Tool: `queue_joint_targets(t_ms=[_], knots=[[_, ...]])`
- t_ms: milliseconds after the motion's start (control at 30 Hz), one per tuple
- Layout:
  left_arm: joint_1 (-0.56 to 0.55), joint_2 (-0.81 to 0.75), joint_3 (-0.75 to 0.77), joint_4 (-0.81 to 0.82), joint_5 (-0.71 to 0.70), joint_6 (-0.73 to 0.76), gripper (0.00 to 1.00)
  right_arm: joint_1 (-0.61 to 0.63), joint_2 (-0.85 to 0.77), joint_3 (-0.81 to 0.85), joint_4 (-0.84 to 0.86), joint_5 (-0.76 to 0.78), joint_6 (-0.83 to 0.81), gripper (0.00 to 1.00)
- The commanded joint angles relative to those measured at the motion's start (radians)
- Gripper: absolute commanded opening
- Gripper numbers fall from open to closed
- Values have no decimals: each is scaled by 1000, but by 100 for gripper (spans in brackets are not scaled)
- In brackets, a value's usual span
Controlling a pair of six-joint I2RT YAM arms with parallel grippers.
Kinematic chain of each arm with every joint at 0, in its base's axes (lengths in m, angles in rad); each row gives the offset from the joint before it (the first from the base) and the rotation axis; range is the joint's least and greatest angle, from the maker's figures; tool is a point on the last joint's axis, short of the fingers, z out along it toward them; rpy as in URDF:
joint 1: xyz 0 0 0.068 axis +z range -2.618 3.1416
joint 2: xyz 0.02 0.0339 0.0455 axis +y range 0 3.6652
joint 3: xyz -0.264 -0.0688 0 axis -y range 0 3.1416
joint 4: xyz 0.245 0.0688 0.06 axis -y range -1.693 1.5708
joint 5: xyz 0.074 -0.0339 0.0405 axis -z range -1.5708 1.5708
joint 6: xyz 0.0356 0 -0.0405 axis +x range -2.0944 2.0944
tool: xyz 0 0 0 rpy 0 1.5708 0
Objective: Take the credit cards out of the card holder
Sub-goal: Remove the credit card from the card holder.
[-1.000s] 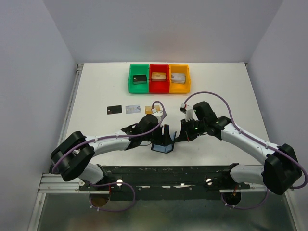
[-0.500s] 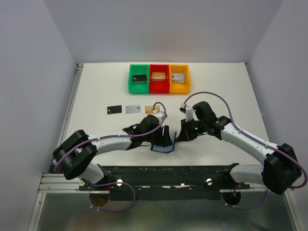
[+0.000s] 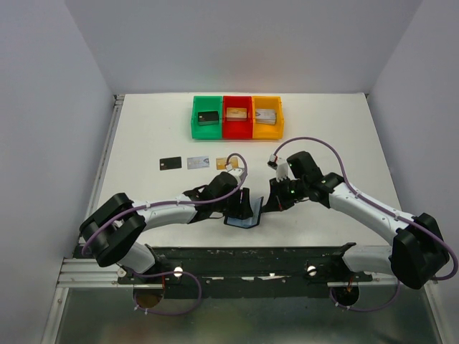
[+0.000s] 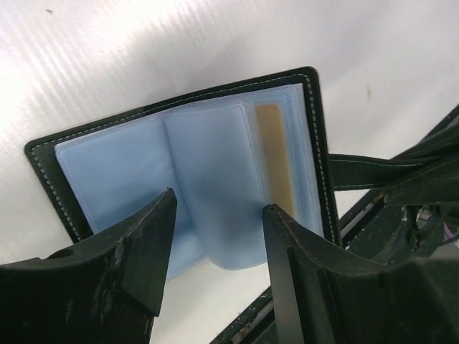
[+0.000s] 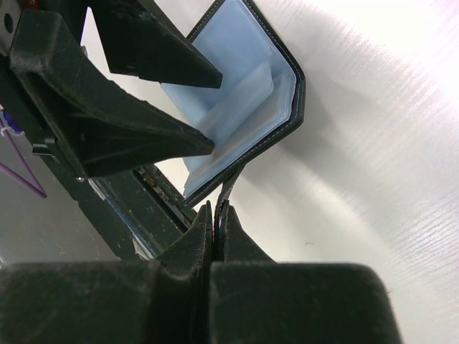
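The card holder [image 4: 115,179] lies spread open on the white table, its blue-grey sleeves facing up. A tan-gold credit card [image 4: 276,161] sits in its right sleeve. My left gripper [image 4: 219,215] is open, its fingertips either side of a loose clear sleeve flap. My right gripper [image 5: 221,208] is shut on a black strap of the card holder [image 5: 237,107]. In the top view both grippers, left [image 3: 240,203] and right [image 3: 267,206], meet at the card holder [image 3: 244,215]. A black card [image 3: 170,163], a silver card [image 3: 196,163] and a tan card [image 3: 219,163] lie in a row behind.
Green [image 3: 204,133], red [image 3: 237,134] and yellow [image 3: 267,134] bins stand at the back, each holding a card or cards. The dark base rail [image 3: 251,254] runs just in front of the card holder. A white side rail [image 3: 107,154] borders the table's left edge.
The card holder's upright flap still stands up in a V, about as before. My left gripper's jaws have narrowed a little over it. The right gripper has held still.
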Motion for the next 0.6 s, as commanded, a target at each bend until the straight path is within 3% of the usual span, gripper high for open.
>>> queue_joint_targets(t_ms=[0, 567], knots=[[-5, -7, -7, -66, -95, -5, 63, -9, -2, 34, -21, -27, -15, 0], [86, -217, -74, -159, -199, -18, 68, -10, 0, 36, -29, -26, -21, 1]])
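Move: The open card holder lies right under the left hand, its middle about 3 cm below the hand point; a clear leaf stands bowed up against one fingertip. The gold card lies some 17 cm ahead and 6 cm left of this hand, the silver card 17 cm ahead and 16 cm left. From the right hand, shut on the holder's strap, the holder's middle is about 7 cm left, 1 cm back and 4 cm lower. One fingertip of the left hand, already on the bowed leaf's free edge, sweeps it over the spine to the left half. The hand goes about 4.5 cm left and 2 cm forward, dipping nearly 1 cm, then rising to end a little higher, turning some 10 degrees counter-clockwise with the fingers still parted. The right hand keeps its pinch on the strap and stays put. ##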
